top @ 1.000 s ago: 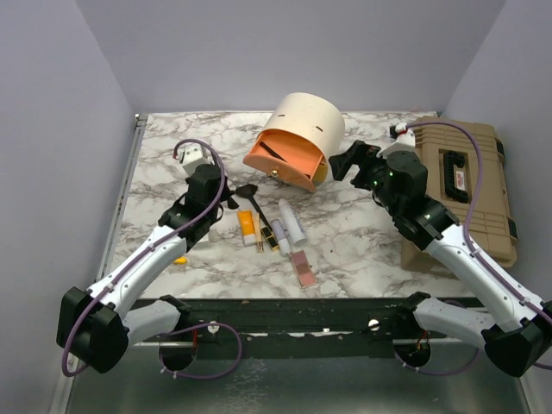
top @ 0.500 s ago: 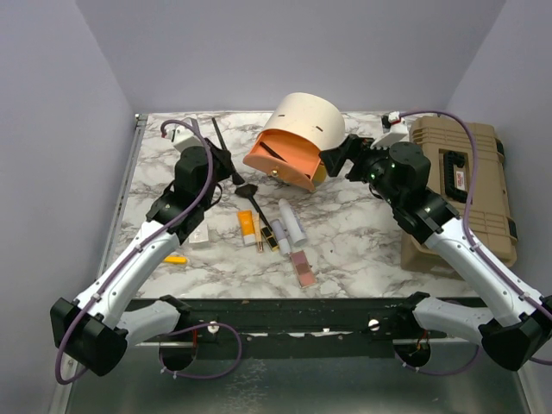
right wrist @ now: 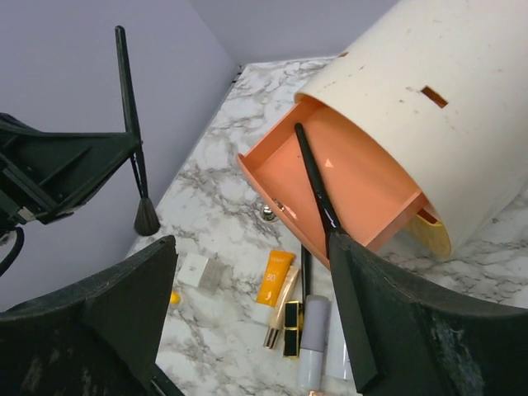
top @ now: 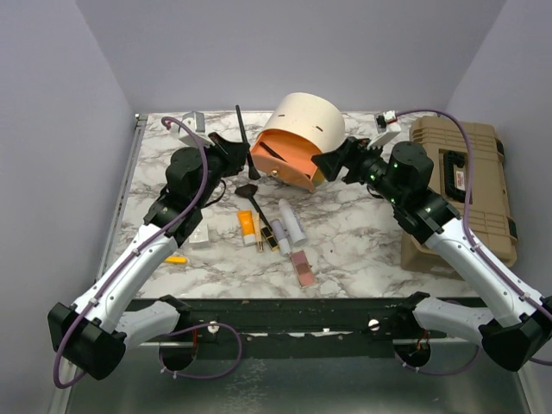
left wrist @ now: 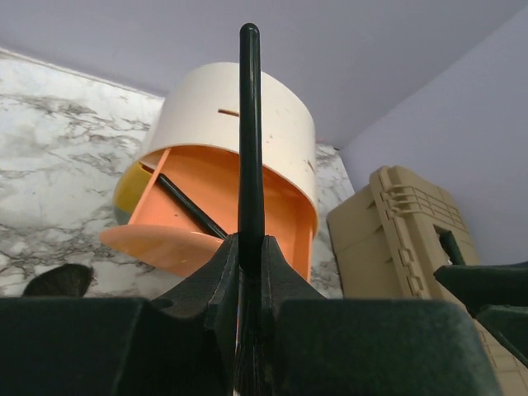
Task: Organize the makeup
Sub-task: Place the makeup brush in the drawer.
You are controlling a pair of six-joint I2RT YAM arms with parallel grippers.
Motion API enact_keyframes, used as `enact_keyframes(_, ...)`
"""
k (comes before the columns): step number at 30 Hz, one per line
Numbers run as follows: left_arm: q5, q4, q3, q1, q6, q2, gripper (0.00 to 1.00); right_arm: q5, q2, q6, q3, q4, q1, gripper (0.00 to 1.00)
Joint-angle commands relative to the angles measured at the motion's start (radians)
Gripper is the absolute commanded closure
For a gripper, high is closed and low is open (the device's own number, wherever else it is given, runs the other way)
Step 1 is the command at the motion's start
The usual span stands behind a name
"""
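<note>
My left gripper [top: 226, 152] is shut on a thin black makeup brush [top: 242, 129], held upright just left of the cream case's orange drawer [top: 280, 159]. The left wrist view shows the handle [left wrist: 250, 124] rising from the closed jaws. My right gripper [top: 332, 162] is open and empty at the drawer's right corner. Through its fingers I see another brush [right wrist: 313, 177] lying in the drawer. On the marble lie an orange tube [top: 247, 226], a gold-black lipstick [top: 278, 235], white tubes [top: 291, 220], a pink palette [top: 303, 268], a white compact [top: 200, 235] and a black brush [top: 254, 203].
The cream cylindrical case [top: 306, 121] lies on its side at the back centre. A tan toolbox [top: 461, 185] fills the right edge under my right arm. A small orange piece [top: 177, 259] lies near the left arm. Grey walls close in on both sides.
My left arm has raised the brush and carried it right, toward the drawer. The right gripper has moved left up to the case, and its jaws have narrowed a little.
</note>
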Motion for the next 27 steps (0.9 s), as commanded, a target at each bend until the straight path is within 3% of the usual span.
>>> enact_keyframes(1, 0.136, 0.116, -0.035, -0.005, -0.055, -0.025, 1.00, -0.095, -0.010, 0.035, 0.004, 0.024, 0.002, 0.20)
enact_keyframes(11, 0.267, 0.199, -0.048, -0.005, -0.130, -0.028, 1.00, -0.293, 0.007, 0.139, -0.035, 0.186, 0.002, 0.20)
enact_keyframes(15, 0.309, 0.275, -0.070, -0.004, -0.187, -0.020, 1.00, -0.354, 0.055, 0.143, 0.002, 0.180, 0.001, 0.20)
enact_keyframes(27, 0.412, 0.315, -0.115, -0.004, -0.191, -0.013, 1.00, -0.364, 0.076, 0.209, 0.014, 0.264, 0.002, 0.21)
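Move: Held upright in the left fingers, the makeup brush stands about 18 cm to the left of the right hand, some 3 cm farther out and level with it. From the left hand, the open drawer lies roughly 15 cm ahead, 9 cm to the right and 20 cm down; from the right hand it is about 17 cm ahead and 9 cm to the left. The black round brush lies some 9 cm ahead of the left hand and 2 cm to its left, down on the table. Closing in on each other above the near side of the drawer, the two hands work towards a handover. The left, still pinching the makeup brush, goes about 5 cm right, also back and up, its wrist yawing some 20 degrees clockwise and rolling left side down; the open, empty right goes about 5 cm left and somewhat back, turning counter-clockwise to face the brush. ##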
